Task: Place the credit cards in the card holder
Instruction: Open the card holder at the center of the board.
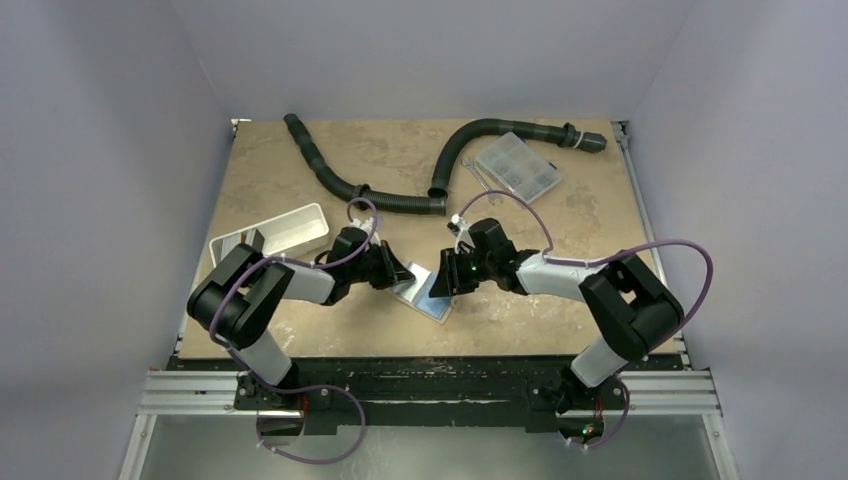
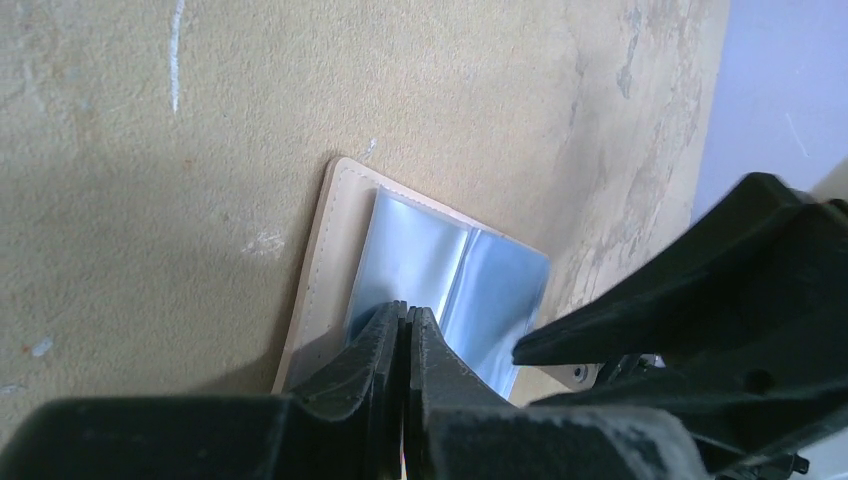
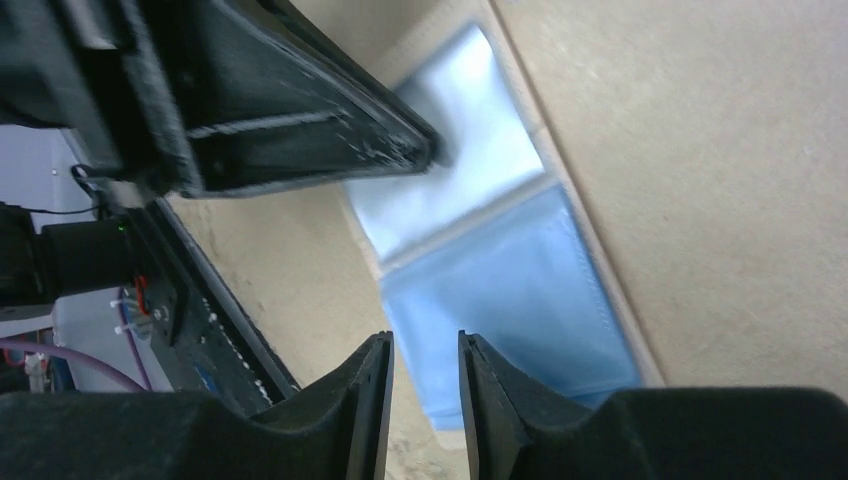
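Note:
The card holder [image 1: 425, 292] lies open on the table between my two arms, tan-edged [image 2: 320, 250] with a pale grey-blue inside [image 3: 470, 170]. My left gripper [image 2: 408, 312] is shut, its tips seeming to pinch the thin sleeve on the pale left half. It shows as a dark wedge [image 3: 415, 150] in the right wrist view. My right gripper [image 3: 425, 345] is open and empty, hovering just over the near edge of the darker blue half [image 3: 520, 290]. No loose credit cards show. I cannot tell whether that darker blue panel is a card in the pocket.
A white oblong tray [image 1: 270, 235] sits at the left. Two black corrugated hoses [image 1: 340, 180] [image 1: 500, 132] lie across the back, with a clear compartment box [image 1: 517, 165] at the back right. The table's near rail [image 1: 430, 385] runs below the wallet.

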Controlling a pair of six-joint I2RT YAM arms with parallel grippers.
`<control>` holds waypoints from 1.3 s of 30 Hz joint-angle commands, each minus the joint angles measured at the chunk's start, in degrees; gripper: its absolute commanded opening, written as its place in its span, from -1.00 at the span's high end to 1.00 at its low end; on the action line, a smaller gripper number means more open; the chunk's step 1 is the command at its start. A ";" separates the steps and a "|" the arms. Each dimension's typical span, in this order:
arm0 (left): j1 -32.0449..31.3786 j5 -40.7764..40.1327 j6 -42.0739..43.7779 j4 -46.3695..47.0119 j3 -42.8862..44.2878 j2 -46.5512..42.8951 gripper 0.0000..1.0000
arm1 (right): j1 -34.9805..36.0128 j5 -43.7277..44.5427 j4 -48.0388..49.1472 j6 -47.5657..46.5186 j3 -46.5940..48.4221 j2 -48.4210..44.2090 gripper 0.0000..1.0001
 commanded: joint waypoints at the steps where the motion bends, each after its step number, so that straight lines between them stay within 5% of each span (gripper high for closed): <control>1: 0.63 -1.77 1.02 -3.37 -0.95 -2.31 1.00 | 1.13 -2.28 -1.76 -1.33 3.57 -3.49 0.21; 6: 0.56 -1.38 1.39 -4.16 -0.12 -2.66 1.00 | 0.66 0.48 0.24 -0.82 0.29 -0.79 0.20; 16: 0.49 -1.95 -1.18 -4.44 -2.72 -5.01 1.00 | -0.54 20.21 -8.02 2.47 -1.87 -0.20 0.22; 30: -4.07 -1.45 -8.36 1.81 -5.94 -5.22 1.00 | -2.78 16.94 -11.04 -2.23 2.18 -3.44 0.11; 39: -5.24 -4.05 -8.19 -2.33 -6.16 -9.74 1.00 | -0.88 15.02 -13.83 3.88 -4.20 -12.08 -0.41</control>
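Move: The open card holder's middle lies about 4 cm back and 2 cm to the right of the left hand, 1 cm lower; from the right hand it is level ahead, some 5 cm left and 2 cm down. The black hose's near end is about 23 cm ahead of the right hand, straight out, and the wrench roughly 30 cm ahead and 11 cm right. Shut left fingers draw back about 5 cm along the white leaf; right hand goes forward-right, then back, opening. ##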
